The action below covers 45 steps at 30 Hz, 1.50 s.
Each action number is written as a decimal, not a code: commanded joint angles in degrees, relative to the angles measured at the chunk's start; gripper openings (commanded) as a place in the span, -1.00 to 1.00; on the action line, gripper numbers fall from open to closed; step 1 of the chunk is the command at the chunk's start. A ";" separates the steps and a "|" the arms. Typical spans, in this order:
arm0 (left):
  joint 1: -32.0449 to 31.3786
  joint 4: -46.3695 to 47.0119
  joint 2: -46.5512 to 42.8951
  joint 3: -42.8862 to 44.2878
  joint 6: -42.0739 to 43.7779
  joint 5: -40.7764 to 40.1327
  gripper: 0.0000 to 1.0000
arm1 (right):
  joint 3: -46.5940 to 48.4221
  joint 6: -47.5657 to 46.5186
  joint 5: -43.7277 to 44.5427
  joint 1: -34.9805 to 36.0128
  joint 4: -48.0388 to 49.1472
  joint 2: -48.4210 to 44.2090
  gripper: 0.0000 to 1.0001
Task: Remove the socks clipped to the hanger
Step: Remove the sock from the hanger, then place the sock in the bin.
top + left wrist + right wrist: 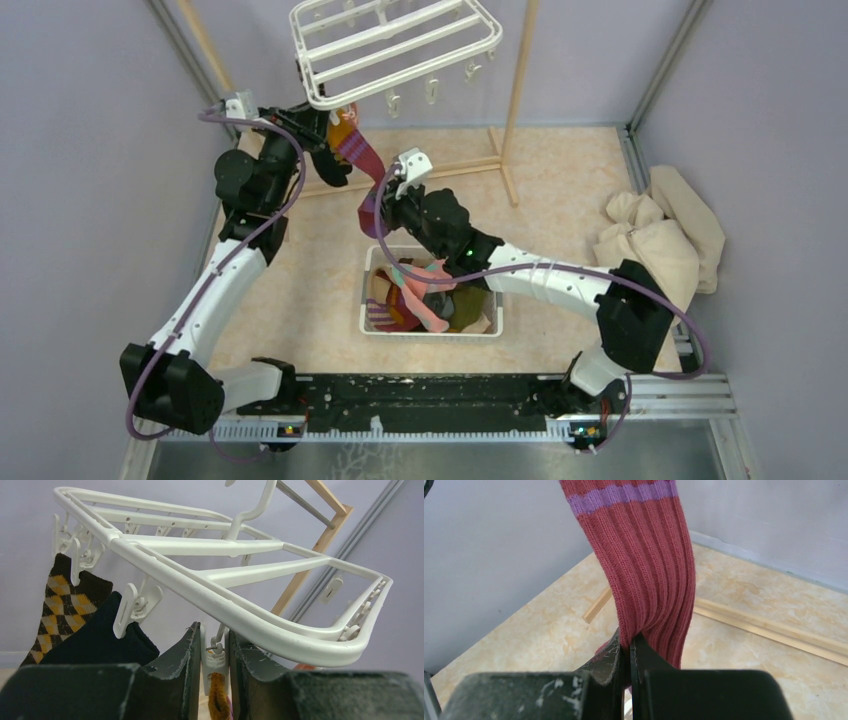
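The white hanger [395, 40] hangs at the top centre, tilted. My left gripper [215, 645] is up under its rim, its jaws pressed on both sides of a white clip [216, 662]. A mustard sock cuff [218, 702] sits in that clip. A maroon sock with a purple stripe [358, 150] hangs down from there to my right gripper [385, 190], which is shut on its lower end [644, 570]. A brown argyle sock [60, 605] and a black sock [105, 635] stay clipped to the hanger [215, 592] further left.
A white slotted basket [500, 320] holding several socks [430, 295] stands on the floor under the right arm. A beige cloth heap [660, 240] lies at the right. The wooden rack's pole [520, 90] stands behind the hanger.
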 commanded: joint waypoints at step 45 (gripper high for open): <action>0.19 -9.43 -1.71 0.89 3.97 -2.51 0.09 | -2.25 2.81 -8.73 -6.35 -16.42 -18.52 -1.00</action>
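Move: The left fingers already squeeze the clip under the hanger's near-left corner, about 1 cm ahead of the hand point; the black sock's middle hangs some 6 cm ahead, 3 cm left and 10 cm below, the diamond sock about 7 cm beyond the black one and 1 cm farther left. From the right hand, already shut on the striped sock, that clip is roughly 9 cm ahead, 10 cm left and 15 cm up; the basket lies about 12 cm back, 9 cm right and 26 cm down. Keeping its pinch on the striped sock, the right hand pulls it away from the squeezed clip: first about 4 cm forward, then rightward and down with a slight clockwise turn, and at last some 7 cm up and 4 cm back, still edging right and turning back. The left hand sinks about 2 cm with its squeeze held on the clip, then parts its fingers around the clip as it dips a little more. ##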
